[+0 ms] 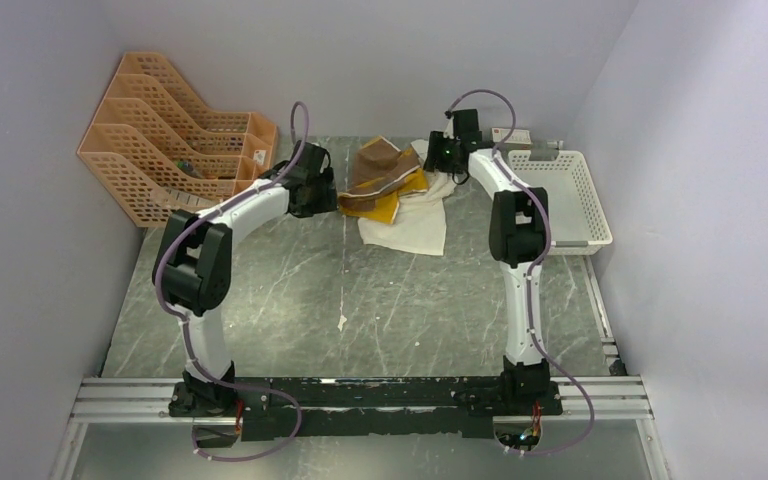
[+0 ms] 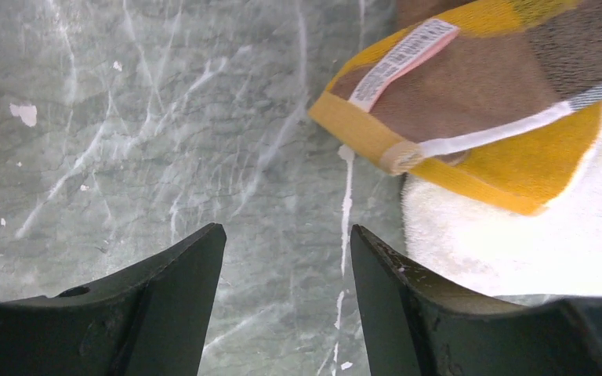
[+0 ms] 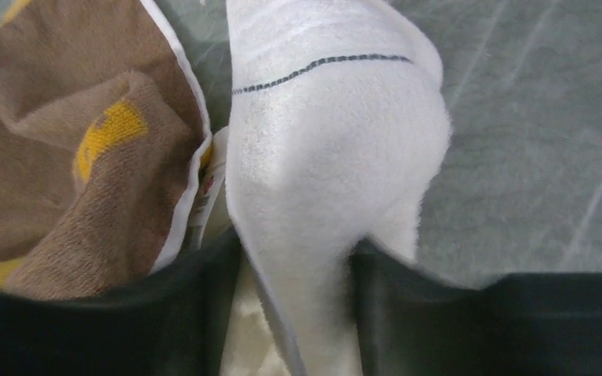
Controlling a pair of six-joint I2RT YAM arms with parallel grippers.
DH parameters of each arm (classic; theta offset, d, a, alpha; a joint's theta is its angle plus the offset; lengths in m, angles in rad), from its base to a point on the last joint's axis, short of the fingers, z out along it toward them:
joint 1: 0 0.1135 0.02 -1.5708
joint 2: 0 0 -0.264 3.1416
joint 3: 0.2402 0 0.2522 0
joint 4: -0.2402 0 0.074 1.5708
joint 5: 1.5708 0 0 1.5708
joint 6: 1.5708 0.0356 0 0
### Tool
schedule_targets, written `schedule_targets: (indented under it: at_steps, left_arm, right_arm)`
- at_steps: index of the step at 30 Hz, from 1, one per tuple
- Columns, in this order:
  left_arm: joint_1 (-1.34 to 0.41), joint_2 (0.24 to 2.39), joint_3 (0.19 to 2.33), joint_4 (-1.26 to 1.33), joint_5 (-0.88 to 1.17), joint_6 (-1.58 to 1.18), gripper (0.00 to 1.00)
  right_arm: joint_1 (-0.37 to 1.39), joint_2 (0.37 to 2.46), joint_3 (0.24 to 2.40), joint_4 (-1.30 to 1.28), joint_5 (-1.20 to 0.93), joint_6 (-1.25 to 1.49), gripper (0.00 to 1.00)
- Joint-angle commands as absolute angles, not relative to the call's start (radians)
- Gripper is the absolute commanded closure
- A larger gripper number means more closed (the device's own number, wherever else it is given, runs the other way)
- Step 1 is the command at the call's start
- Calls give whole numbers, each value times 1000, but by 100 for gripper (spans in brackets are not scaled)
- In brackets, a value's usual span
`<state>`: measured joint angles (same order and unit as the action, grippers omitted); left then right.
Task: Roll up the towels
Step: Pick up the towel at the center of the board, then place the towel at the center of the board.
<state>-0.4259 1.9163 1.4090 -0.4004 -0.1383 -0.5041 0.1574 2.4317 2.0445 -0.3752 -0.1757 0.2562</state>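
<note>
The two towels lie bunched together at the back of the table. The brown towel with its mustard-yellow side rests partly on the cream-white towel. My left gripper is just left of the pile. In the left wrist view it stands open over bare table, the brown towel's labelled corner ahead and to the right. My right gripper is at the pile's back right. In the right wrist view its jaws are closing on a raised fold of the cream-white towel, the brown towel beside it.
Orange lattice file racks stand at the back left. A white plastic basket sits at the back right, close to the right arm. Walls close in the grey marbled table on three sides.
</note>
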Motion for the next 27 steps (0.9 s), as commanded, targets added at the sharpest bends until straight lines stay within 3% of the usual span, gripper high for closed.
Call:
schedule_targets:
  at_steps: [1,2,3,6,11,18,27]
  left_arm:
    - [-411,1886,1435,-390,-80,-478,28]
    - [-405,1885,1435,-387,-74,-474,28]
    - [-398,1884,1431,-383,-64,-472,28]
    - [-370,1873,1415,-370,-24,-471,27]
    - [-333,1837,1391,-358,18,-472,27]
    - [-317,1778,1362,-361,37,-463,26]
    - [-312,1781,1347,-352,56,-470,25]
  right_arm:
    - [181,2512,2144,-514,-195,219,67]
    - [181,2504,2145,-519,-196,222,95]
    - [181,2488,2144,-520,-192,224,100]
    - [172,2437,2228,-546,-165,225,100]
    - [109,2393,2554,-562,-169,293,100]
    - [48,2203,2440,-279,-255,382,100]
    - [90,2067,2309,-136,-50,243,100]
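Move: Between the right hand's open fingers stands the far fold of the white towel, about 2 cm below the hand point; the towel's middle is some 12 cm back and 5 cm left. The brown-and-yellow towel, partly on top of it, centres about 7 cm back and 12 cm left of the right hand; the white basket is roughly 12 cm back and 26 cm right. From the left hand the white towel's middle is about 19 cm right and 4 cm ahead. Shutting its fingers on the white towel's far fold while dipping about 2 cm, the right hand pinches it, then lifts fast to some 40 cm above its start, swinging forward a little and back again and drifting right towards the basket's side as the wrist tips up about 45 degrees. The left hand, empty and open, rises a little and edges left. ##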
